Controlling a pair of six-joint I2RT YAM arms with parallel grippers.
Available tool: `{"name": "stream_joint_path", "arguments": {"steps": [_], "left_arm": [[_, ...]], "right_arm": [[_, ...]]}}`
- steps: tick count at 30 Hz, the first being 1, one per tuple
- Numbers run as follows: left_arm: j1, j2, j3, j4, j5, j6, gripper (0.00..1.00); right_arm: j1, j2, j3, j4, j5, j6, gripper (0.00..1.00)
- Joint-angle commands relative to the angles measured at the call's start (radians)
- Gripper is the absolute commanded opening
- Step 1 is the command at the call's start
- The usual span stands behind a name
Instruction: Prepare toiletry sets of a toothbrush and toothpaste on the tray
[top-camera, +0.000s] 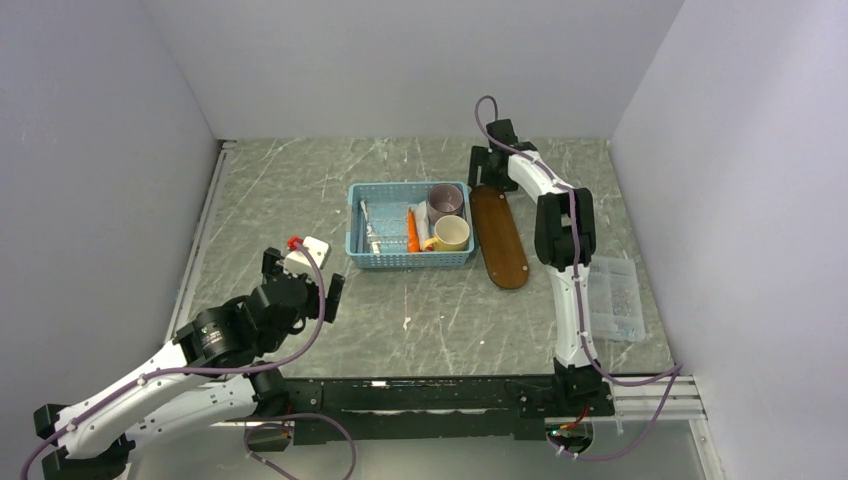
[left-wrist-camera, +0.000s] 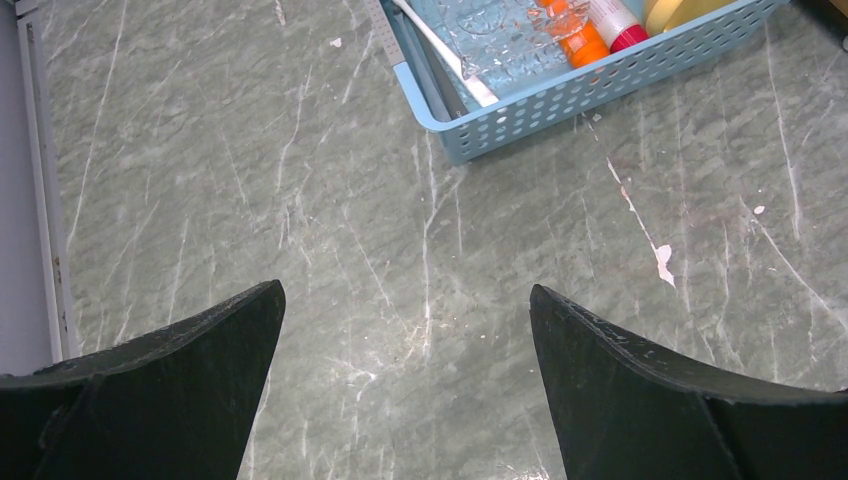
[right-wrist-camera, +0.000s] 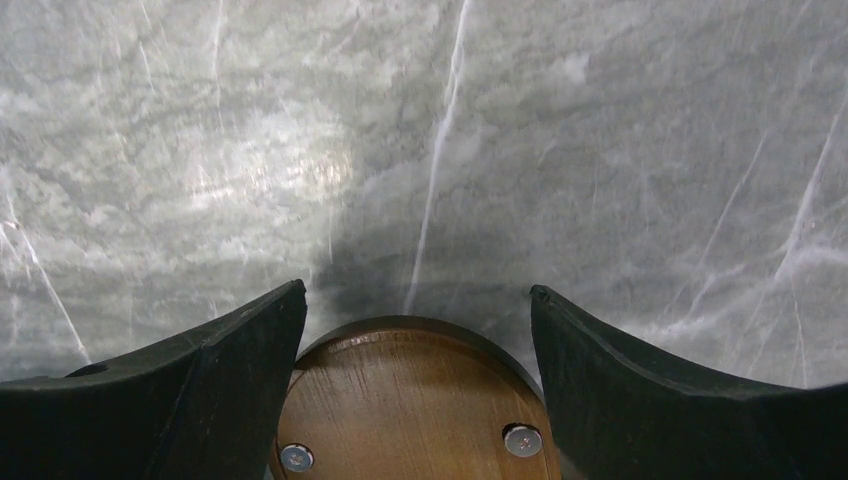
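Observation:
The dark-brown wooden tray (top-camera: 500, 240) lies right of the light-blue basket (top-camera: 410, 262), bare. My right gripper (top-camera: 490, 165) is open at the tray's far end; in the right wrist view the jaws (right-wrist-camera: 417, 290) straddle the tray's rounded end (right-wrist-camera: 410, 400), which shows two screws. A thin white toothbrush (top-camera: 368, 225) and the orange toothpaste (top-camera: 412, 232) lie inside the basket. My left gripper (top-camera: 303, 280) is open and empty over bare table, near-left of the basket. The left wrist view (left-wrist-camera: 407, 290) shows the basket corner (left-wrist-camera: 470, 130), the toothbrush (left-wrist-camera: 445, 50) and the toothpaste (left-wrist-camera: 580, 40).
A purple cup (top-camera: 445, 200) and a yellow mug (top-camera: 452, 233) stand in the basket's right end. A white tube with a red cap (left-wrist-camera: 615, 20) lies beside the toothpaste. A clear plastic box (top-camera: 615, 298) sits at the right, near the right arm.

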Motion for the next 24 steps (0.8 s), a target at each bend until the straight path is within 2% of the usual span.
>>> {"name": "stream_joint_path", "arguments": {"steps": [1, 24], "left_arm": [[0.005, -0.008, 0.006, 0.021, 0.007, 0.009, 0.99], [0.006, -0.048, 0.009, 0.011, -0.003, -0.001, 0.99]], "right_arm": [[-0.001, -0.092, -0.091, 0.001, -0.019, -0.024, 0.83], [0.031, -0.521, -0.694, 0.196, -0.139, -0.007, 0.80]]}}
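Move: The far, rounded end of the wooden tray is already between my right fingers, just above the table; the tray's middle lies about 14 cm back and 4 cm to the right of that hand. The blue basket's middle is some 23 cm left and 11 cm back, the dark mug 12 cm left and 3 cm back, the yellow mug 10 cm left and 13 cm back. From my left hand the tray is roughly 23 cm ahead, 48 cm right and 20 cm below. With my right fingers still astride the tray's far end, I drag the tray straight back towards my base, about 12 cm and gathering speed, past the basket's right side. I stay low, rising only some 1 cm late on, while my wrist turns about 5 degrees counter-clockwise and tips slightly steeper. ##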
